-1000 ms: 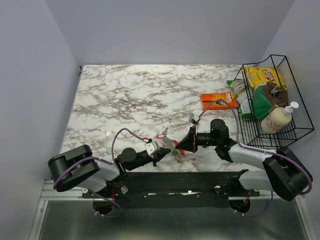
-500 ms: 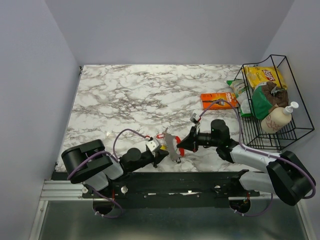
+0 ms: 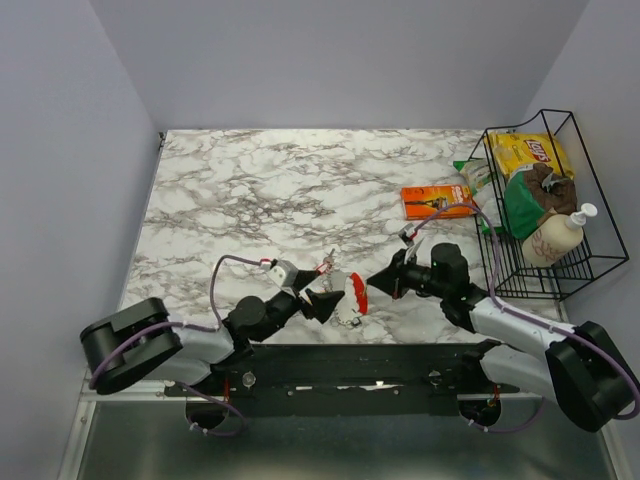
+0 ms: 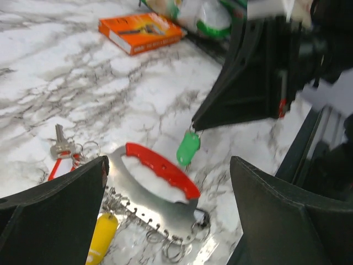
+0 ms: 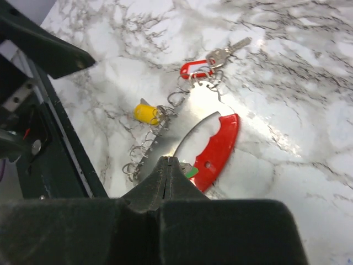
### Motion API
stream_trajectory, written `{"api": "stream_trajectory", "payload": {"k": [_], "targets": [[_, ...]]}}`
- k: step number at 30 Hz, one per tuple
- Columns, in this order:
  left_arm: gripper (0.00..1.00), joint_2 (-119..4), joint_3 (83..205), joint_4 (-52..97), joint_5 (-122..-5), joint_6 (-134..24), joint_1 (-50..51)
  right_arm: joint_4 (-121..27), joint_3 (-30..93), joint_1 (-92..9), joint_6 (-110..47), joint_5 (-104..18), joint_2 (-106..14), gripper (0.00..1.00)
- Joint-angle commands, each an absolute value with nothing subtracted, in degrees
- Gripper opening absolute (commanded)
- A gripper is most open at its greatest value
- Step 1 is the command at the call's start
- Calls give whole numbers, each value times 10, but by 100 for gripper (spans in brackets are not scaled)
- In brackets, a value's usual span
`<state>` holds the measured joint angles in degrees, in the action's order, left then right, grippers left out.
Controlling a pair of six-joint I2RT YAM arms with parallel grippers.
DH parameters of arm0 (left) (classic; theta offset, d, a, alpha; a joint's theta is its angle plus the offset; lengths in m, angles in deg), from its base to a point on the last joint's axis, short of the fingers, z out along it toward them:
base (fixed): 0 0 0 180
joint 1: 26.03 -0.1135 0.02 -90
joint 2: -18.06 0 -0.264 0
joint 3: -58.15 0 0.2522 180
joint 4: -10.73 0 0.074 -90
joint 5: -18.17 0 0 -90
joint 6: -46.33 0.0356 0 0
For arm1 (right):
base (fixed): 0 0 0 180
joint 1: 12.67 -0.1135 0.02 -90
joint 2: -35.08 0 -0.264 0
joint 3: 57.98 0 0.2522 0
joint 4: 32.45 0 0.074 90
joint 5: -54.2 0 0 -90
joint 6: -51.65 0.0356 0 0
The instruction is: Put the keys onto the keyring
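Observation:
A flat silver holder with a red handle [image 3: 357, 294] [image 4: 162, 168] [image 5: 218, 146] lies on the marble. Several small wire keyrings [image 4: 175, 248] [image 5: 134, 159] line its edge. A yellow key [image 4: 102, 237] [image 5: 146, 113] hangs on one ring. A red-tagged key [image 4: 59, 157] [image 5: 198, 68] [image 3: 322, 268] sits at the holder's far end. My left gripper [image 3: 320, 301] [image 4: 168, 165] is open, its fingers either side of the holder, touching nothing. My right gripper [image 3: 372, 284] [image 5: 167, 160] is shut on the thin loop of a green key [image 4: 188, 149] [image 5: 191, 172], which dangles just above the red handle.
An orange packet [image 3: 438, 200] [image 4: 140, 33] lies behind the right gripper. A black wire basket [image 3: 530, 120] with bags and a soap bottle [image 3: 556, 235] stands at the right edge. The arms' black rail [image 3: 350, 365] runs just below the holder.
My left gripper has opened and let go of the holder, which now lies flat on the table. The right gripper has drawn back slightly to the right, still shut on the green key.

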<state>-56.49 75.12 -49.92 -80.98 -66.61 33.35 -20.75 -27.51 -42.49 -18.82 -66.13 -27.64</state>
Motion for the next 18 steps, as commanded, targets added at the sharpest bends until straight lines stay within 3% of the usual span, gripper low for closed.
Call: {"api": "stream_trajectory", "payload": {"k": [1, 4, 6, 7, 9, 12, 13, 15, 18], "targets": [[99, -423, 823, -168, -954, -797, 329, -246, -283, -413, -157, -566, -269, 1], [99, -390, 944, 127, -1040, -787, 327, -284, -260, -412, -134, -521, -282, 2], [99, -385, 985, 200, -1078, -787, 326, -321, -245, -412, -123, -506, -302, 13], [99, -383, 989, 234, -1082, -794, 326, -332, -238, -412, -125, -507, -309, 14], [99, -366, 985, 239, -1044, -800, 315, -349, -225, -412, -130, -521, -315, 19], [99, -353, 978, 237, -999, -816, 291, -357, -236, -411, -137, -550, -278, 54], [99, -352, 978, 238, -967, -818, 284, -360, -242, -412, -141, -562, -259, 59], [99, -356, 979, 242, -939, -826, 266, -384, -248, -413, -148, -567, -228, 67], [99, -361, 978, 240, -874, -833, 236, -410, -250, -420, -149, -590, -180, 68]]}}
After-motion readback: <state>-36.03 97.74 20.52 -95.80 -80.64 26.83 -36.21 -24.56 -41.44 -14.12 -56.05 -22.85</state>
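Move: Some 3 cm right of the right hand, 2 cm ahead and 5 cm below lies the bare table spot for the green-tag key it still holds. The red-handled keyring plate lies about 5 cm to that hand's left, level with it; the red-tag key lies 9 cm ahead and 9 cm left. From the empty left hand, the keyring plate lies roughly 4 cm ahead, 5 cm right and 8 cm below. Carrying the green-tag key down about 3.5 cm, forward and to the right, away from the keyring plate, the right hand opens at the table, lets go of the key and starts back up. Meanwhile the left hand, fingers still wide open, rises forward some 6 cm, then swings left and sinks again, turning counter-clockwise and tipping down. ##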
